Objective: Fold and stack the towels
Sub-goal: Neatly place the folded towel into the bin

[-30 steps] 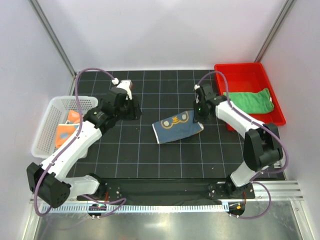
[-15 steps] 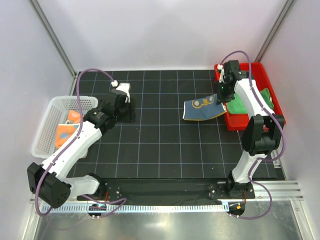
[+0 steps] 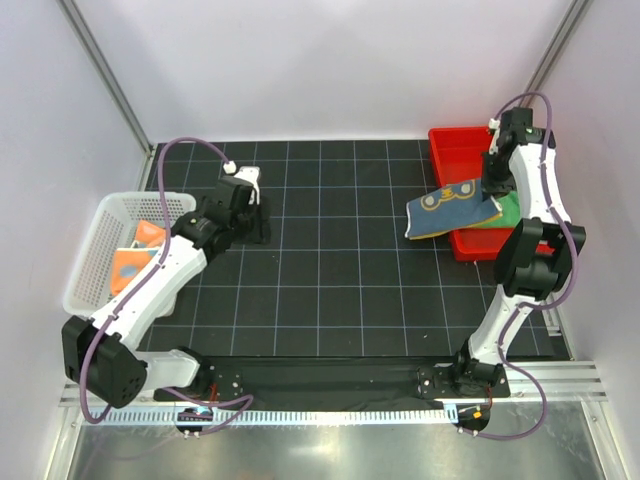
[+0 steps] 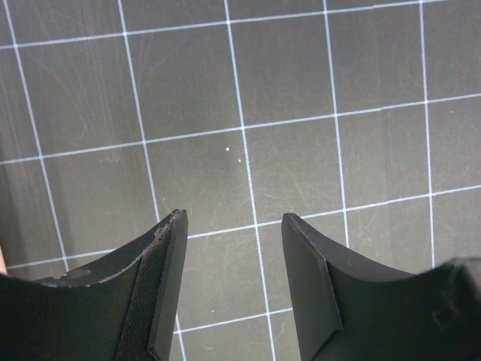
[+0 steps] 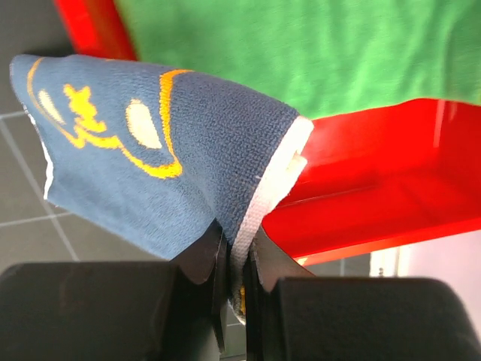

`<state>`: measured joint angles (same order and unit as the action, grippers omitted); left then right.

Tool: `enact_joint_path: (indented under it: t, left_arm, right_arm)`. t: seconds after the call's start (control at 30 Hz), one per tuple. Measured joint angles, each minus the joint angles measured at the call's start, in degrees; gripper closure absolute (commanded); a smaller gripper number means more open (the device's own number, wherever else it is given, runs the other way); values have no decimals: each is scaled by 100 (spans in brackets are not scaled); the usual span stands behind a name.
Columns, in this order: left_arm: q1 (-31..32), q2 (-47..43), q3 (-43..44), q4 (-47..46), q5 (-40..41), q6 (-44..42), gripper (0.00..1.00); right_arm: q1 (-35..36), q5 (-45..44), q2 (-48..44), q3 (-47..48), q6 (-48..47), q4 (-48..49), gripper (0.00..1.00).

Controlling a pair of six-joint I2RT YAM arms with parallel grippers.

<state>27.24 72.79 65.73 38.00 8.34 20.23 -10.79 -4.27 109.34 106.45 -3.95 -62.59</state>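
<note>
A folded dark blue towel [image 3: 448, 208] with yellow tiger markings hangs in the air, and my right gripper [image 3: 492, 192] is shut on its right edge. It hangs over the left wall of the red tray [image 3: 455, 142]. In the right wrist view the towel [image 5: 150, 150] is pinched between the fingers [image 5: 237, 256], just in front of the plain green towel [image 5: 301, 45] lying folded in the tray [image 5: 361, 195]. My left gripper [image 3: 256, 218] hovers open over the black mat at the back left, with only bare mat between its fingertips [image 4: 233, 226]. An orange towel with pale patches [image 3: 132, 260] lies in the basket.
The white plastic basket [image 3: 92, 235] stands at the left edge of the mat. The red tray sits at the back right, close to the right wall. Grey walls enclose the gridded mat [image 3: 320, 290] on three sides.
My right arm has lifted the blue towel from the middle of the mat and carried it right and back to the red tray's edge. The left arm has barely moved.
</note>
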Motion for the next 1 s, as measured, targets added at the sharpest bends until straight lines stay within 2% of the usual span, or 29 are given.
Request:
enact_joint_path:
  t: [0.3,1.0]
  left_arm:
    - [0,155,0,0,2,-63,43]
    - [0,426,0,2,2,-120,43]
  right_arm:
    - [-352,-280,492,807,-402,-83,99]
    - [-782,-540,1360,1650,-1073,74,99]
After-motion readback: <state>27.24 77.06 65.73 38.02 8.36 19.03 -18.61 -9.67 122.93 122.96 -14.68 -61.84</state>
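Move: The right hand already grips the right end of the folded blue towel, whose middle is about 10 cm to its left. Its place, the green towel in the bin, has its middle some 7 cm ahead, 5 cm right and 14 cm below; the bin's left rim is roughly level with the hand, 9 cm left and 8 cm below. From the left hand the green towel is about 12 cm ahead, 55 cm right and 17 cm below. Still pinching the blue towel's end, the right hand carries it about 10 cm right and 4 cm forward. ##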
